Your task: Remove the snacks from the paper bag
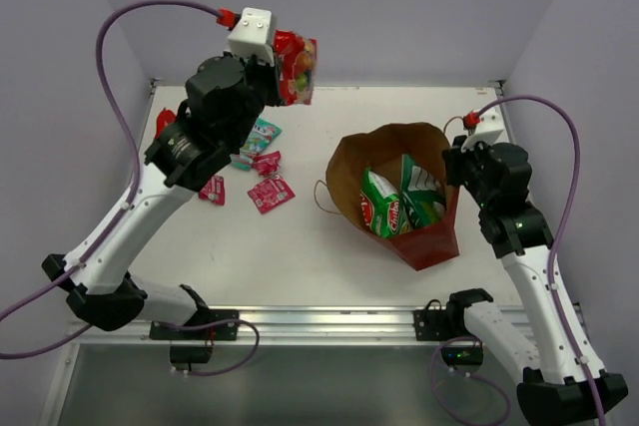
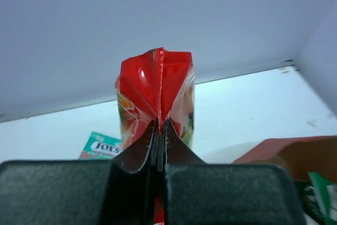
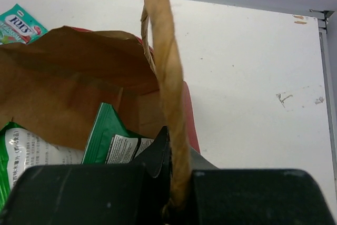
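My left gripper [image 1: 284, 65] is raised above the table's back left and is shut on the edge of a red snack bag [image 1: 298, 67], which hangs from it; the wrist view shows the seam of the red bag [image 2: 156, 80] pinched at the left gripper [image 2: 159, 125]. The paper bag [image 1: 435, 246] stands open at the right with two green chip bags [image 1: 383, 205] inside. My right gripper [image 1: 457, 163] is shut on the bag's twisted handle [image 3: 166, 67]. A teal pouch [image 1: 262, 134] and three pink-red sachets [image 1: 271, 193] lie on the table to the left.
Lilac walls close in the white table [image 1: 319, 246] at the back and on both sides. A metal rail [image 1: 329, 321] runs along the near edge between the arm bases. The bag's other handle [image 1: 321, 197] sticks out to its left.
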### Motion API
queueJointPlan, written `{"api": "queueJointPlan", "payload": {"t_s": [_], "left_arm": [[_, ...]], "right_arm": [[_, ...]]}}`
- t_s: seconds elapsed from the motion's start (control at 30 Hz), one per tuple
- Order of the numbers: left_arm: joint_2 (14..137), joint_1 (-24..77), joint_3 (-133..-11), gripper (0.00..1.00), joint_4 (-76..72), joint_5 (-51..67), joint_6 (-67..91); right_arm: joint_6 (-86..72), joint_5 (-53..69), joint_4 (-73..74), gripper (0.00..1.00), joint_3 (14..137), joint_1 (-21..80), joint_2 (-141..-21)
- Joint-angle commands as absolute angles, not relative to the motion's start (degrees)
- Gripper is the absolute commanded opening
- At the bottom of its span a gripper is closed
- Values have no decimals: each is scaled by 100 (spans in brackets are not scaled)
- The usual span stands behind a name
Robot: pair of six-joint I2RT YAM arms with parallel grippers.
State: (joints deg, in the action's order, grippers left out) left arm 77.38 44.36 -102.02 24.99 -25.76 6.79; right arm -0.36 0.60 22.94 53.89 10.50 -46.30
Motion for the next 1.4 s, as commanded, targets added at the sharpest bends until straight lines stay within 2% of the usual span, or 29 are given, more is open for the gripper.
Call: {"api": "queueJointPlan", "payload": {"t_s": [0.0, 0.23, 0.47, 0.57, 0.6, 0.67, 0.7, 0.8, 0.9, 1.03, 1.23, 1.37], "left_arm": [[8120, 4123, -10213, 0, 2154, -3103, 448], [9147, 3657, -9520, 0, 1109, -2215, 501], [10484, 3332, -9589, 1, 493, -1671, 826], [10801, 3217, -9650, 28, 290, -1302, 993], [10845, 3199, -9729, 46, 342, -1092, 1054], [10750, 3190, -9800, 66, 640, -967, 1151], [10471, 3190, -9748, 82, 650, -888, 1308], [9890, 3199, -9326, 98, 685, -687, 1694], [9134, 3287, -9106, 100, 1001, -344, 2073], [8473, 4249, -9053, 100, 1344, -500, 2136], [8665, 5271, -8965, 99, 1556, -316, 2777], [9148, 5589, -9079, 97, 1503, -369, 3023]], "right_arm": [[-298, -124, 1828, 0, 5449, 1046, -4474], [-378, 351, 1793, 0, 5397, 1046, -4526], [-395, 633, 1688, 0, 5247, 1046, -4491], [-404, 659, 1705, 0, 5221, 1055, -4509], [-404, 650, 1714, 0, 5221, 1055, -4526], [-404, 624, 1740, 0, 5256, 1055, -4544], [-404, 607, 1740, 0, 5256, 1055, -4544], [-413, 580, 1758, 0, 5291, 1055, -4544], [-457, 650, 1784, 0, 5361, 1046, -4561], [-475, 651, 1784, 0, 5431, 1055, -4605], [-501, 563, 1837, 0, 5484, 1055, -4606], [-510, 571, 1863, 0, 5511, 1055, -4562]]}}
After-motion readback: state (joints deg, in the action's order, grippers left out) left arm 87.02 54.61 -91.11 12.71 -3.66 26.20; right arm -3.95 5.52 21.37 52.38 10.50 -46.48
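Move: The left hand holds the red candy pouch high up; its landing spot is bare table about 17 cm ahead, 4 cm to the right and some 43 cm down. The teal pouch lies about 12 cm ahead and 9 cm left, the pink packets 6 ahead and 5 left. The paper bag's mouth is some 8 cm back and 23 right, about 29 lower. From the right hand, gripping its handle, the spot is roughly 20 cm ahead, 27 left. Still pinching the red pouch, the left hand swings about 16 cm forward and nearly 30 cm down to the bare table right of the teal pouch, tipping its fingers some 25 degrees downward, and opens wide to let the pouch go. It then rises and draws back past its starting distance while sweeping right and turning clockwise, until the open fingers hang over the paper bag's mouth and begin to sink, as the right hand keeps its grip on the bag's handle and drifts about 2 cm left. ##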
